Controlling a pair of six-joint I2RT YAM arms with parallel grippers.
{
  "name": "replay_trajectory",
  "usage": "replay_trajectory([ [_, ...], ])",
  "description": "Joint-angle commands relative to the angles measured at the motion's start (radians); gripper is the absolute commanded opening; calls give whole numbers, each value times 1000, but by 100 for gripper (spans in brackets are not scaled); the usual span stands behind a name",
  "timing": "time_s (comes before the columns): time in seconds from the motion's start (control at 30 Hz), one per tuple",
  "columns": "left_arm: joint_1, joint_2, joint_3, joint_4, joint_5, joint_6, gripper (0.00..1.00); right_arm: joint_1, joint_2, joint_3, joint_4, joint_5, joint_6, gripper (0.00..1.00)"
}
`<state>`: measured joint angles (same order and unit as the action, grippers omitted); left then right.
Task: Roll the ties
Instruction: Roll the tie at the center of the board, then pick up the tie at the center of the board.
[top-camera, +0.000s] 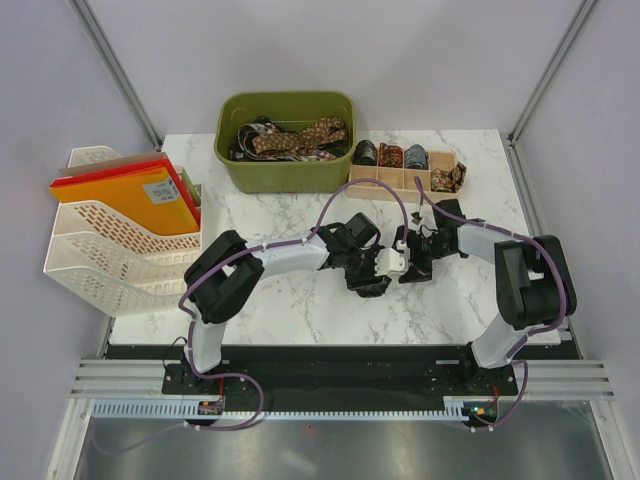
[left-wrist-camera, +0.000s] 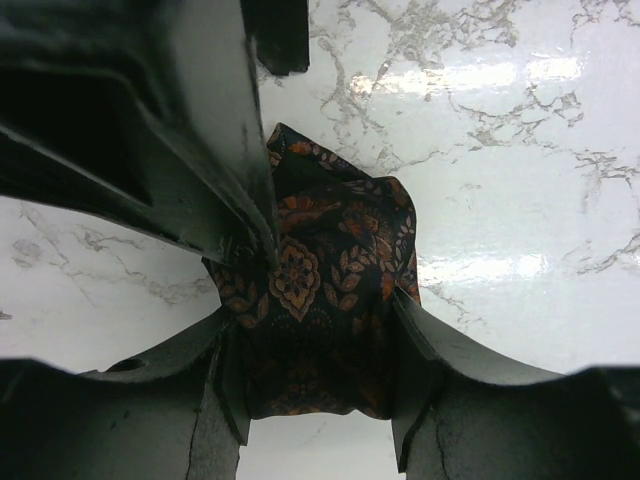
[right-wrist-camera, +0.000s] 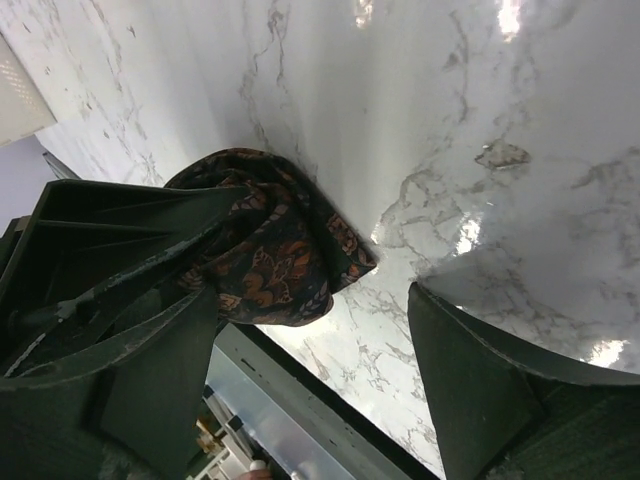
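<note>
A dark rolled tie (left-wrist-camera: 320, 285) with an orange floral print rests on the marble table (left-wrist-camera: 520, 180). My left gripper (left-wrist-camera: 318, 372) is shut on it, one finger pressing each side of the roll. In the right wrist view the same tie (right-wrist-camera: 275, 265) lies just off the left finger of my right gripper (right-wrist-camera: 310, 375), which stands open over bare marble without touching the fabric. From above, the left gripper (top-camera: 372, 280) and the right gripper (top-camera: 412, 268) meet at the table's middle, and the roll is hidden under them.
A green bin (top-camera: 285, 170) of loose ties (top-camera: 300, 137) stands at the back. To its right, a wooden organiser (top-camera: 400, 185) holds several rolled ties (top-camera: 390, 155). A white file rack (top-camera: 110, 245) with orange folders stands at the left edge.
</note>
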<state>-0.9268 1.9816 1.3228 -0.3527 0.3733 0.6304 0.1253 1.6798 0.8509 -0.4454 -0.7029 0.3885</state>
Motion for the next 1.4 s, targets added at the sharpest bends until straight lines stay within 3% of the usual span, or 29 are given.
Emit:
replay_trajectory([
  [0.0, -1, 75, -34, -138, 1, -43, 20, 60, 43, -30, 42, 124, -48, 83],
  [0.33, 0, 82, -28, -138, 1, -40, 18, 126, 106, -7, 28, 223, -69, 68],
  [0.43, 2, 83, -28, -140, 3, -40, 18, 129, 129, 5, 27, 221, -73, 58],
  [0.57, 2, 85, -31, -138, 3, -38, 17, 134, 133, 14, 42, 181, -68, 36],
  [0.7, 3, 85, -30, -138, 4, -38, 17, 134, 117, 5, 74, 132, -50, 27],
  [0.8, 5, 85, -30, -138, 4, -40, 17, 134, 109, -4, 105, 86, -28, 13],
  [0.83, 5, 86, -30, -138, 3, -40, 17, 134, 106, -4, 109, 71, -23, 3],
  [0.97, 8, 79, -31, -137, 4, -43, 17, 125, 80, -3, 116, 59, -7, 0],
  [1.07, 23, 63, -36, -128, 9, -63, 25, 111, 35, -3, 119, 72, 6, 0],
  [1.1, 28, 42, -42, -117, 13, -72, 34, 105, 23, 0, 119, 75, 13, 0],
  [1.17, 46, 17, -45, -111, 29, -96, 41, 96, -11, 5, 109, 89, 19, 0],
  [1.2, 51, -15, -56, -103, 44, -103, 53, 88, -21, 10, 106, 95, 27, 0],
  [1.27, 65, -50, -65, -100, 55, -121, 62, 85, -43, 22, 83, 108, 27, 0],
  [1.3, 69, -67, -77, -95, 64, -126, 73, 80, -49, 36, 79, 112, 30, 0],
  [1.37, 81, -124, -88, -83, 65, -143, 85, 74, -58, 53, 59, 124, 33, 0],
])
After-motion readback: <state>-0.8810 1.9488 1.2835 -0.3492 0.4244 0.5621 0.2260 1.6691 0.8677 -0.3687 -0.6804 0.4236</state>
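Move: The rolled tie still sits between the left hand's half-open fingers, its middle about 2 cm to the right of that hand's point and level with it fore and aft. From the wide-open right hand, the roll's middle is some 6 cm to the left, about 1 cm back and 1 cm lower. The wooden tray stands roughly 19 cm ahead of the right hand and 2 cm left; the green bin is about 28 cm ahead and 27 cm left. The tie roll is held almost motionless by the left fingers while the right hand slides about 3.5 cm left onto its right-hand side, dipping 1 cm on the way, and shuts its fingers to pinch the fabric. The right hand then rises about 1 cm, easing back right; at the end the left fingers start opening and back off leftward a good centimetre. ##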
